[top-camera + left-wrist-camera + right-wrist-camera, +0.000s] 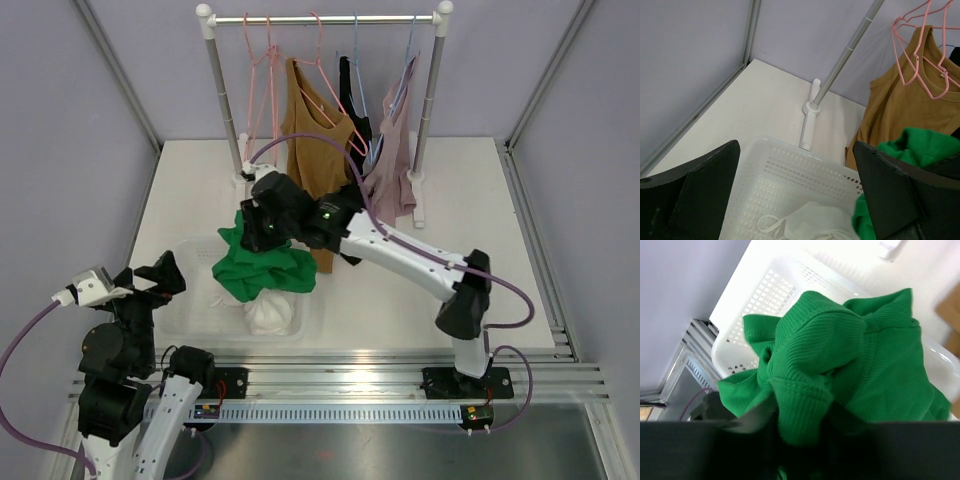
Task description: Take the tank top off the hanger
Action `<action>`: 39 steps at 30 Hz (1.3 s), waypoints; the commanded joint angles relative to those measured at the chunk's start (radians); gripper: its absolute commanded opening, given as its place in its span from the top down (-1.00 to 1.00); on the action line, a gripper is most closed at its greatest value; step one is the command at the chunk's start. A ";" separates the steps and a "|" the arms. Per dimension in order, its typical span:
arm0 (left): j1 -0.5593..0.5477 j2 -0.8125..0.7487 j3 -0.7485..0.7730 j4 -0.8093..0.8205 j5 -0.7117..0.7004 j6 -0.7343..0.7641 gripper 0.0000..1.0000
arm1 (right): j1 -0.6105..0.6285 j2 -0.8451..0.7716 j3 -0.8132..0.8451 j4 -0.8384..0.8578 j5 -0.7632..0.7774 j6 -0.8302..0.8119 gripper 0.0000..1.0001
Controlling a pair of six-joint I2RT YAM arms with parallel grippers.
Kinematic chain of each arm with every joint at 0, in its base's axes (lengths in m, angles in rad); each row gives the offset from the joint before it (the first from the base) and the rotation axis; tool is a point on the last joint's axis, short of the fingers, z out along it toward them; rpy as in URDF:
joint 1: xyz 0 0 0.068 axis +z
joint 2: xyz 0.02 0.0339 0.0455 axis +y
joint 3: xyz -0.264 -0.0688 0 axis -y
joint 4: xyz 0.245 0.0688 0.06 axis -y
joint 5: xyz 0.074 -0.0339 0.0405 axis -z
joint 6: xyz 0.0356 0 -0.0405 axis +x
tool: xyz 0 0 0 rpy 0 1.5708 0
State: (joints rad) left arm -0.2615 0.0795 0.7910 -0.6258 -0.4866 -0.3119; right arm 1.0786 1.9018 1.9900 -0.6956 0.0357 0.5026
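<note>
A green tank top (262,268) hangs bunched from my right gripper (262,226), which is opening above the white basket (195,250). In the right wrist view the green fabric (840,365) fills the middle of the frame and the dark fingers show along the bottom. In the left wrist view its edge (920,142) shows at the right. My left gripper (160,280) is open and empty at the basket's near left; its dark fingers (695,195) frame the basket (790,170). Empty pink hangers (262,60) hang on the rail (320,18).
A white garment (272,315) lies in the basket. A mustard tank top (315,140), a black one (350,100) and a pale pink one (395,150) hang on the rack. The rack's posts (222,100) stand on the white table (480,230). Grey walls enclose the table.
</note>
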 commanded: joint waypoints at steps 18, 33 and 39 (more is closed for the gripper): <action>0.015 0.236 0.103 0.061 0.242 -0.045 -0.98 | 0.043 -0.343 -0.105 0.015 0.450 -0.160 -0.99; -0.103 0.784 0.633 0.078 0.537 -0.145 -0.98 | -0.008 -0.900 -0.768 -0.189 0.638 0.008 -0.99; -0.320 1.118 0.971 0.032 0.355 -0.096 -0.98 | -0.011 -1.070 -0.885 -0.225 0.635 0.089 -0.99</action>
State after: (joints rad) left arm -0.5449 1.0828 1.6550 -0.5915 -0.0643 -0.4362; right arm 1.0744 0.9173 1.1164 -0.9207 0.6430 0.5190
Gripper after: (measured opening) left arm 0.988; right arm 0.993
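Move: The basket's middle lies about 6 cm left, 3 cm back and 22 cm below the right hand, which holds the green tank top; the white top in it lies 6 cm back, level sideways, 23 cm down. The brown tank top hangs 19 cm ahead, 14 cm right, at hand height. From the left hand, its pink hanger is some 26 cm ahead, 32 right, 16 up; the empty pink hangers, 24 ahead, 20 right, 15 up. Left and down about 4 cm over the basket, the right hand opens wide and lets go of the green tank top, then arcs up and right over the basket's edge, sinking again above bare table some 35 cm away, turning clockwise. After a pause the open left hand swings right, up and forward towards the brown top's hanger, turning about 40 degrees clockwise. ##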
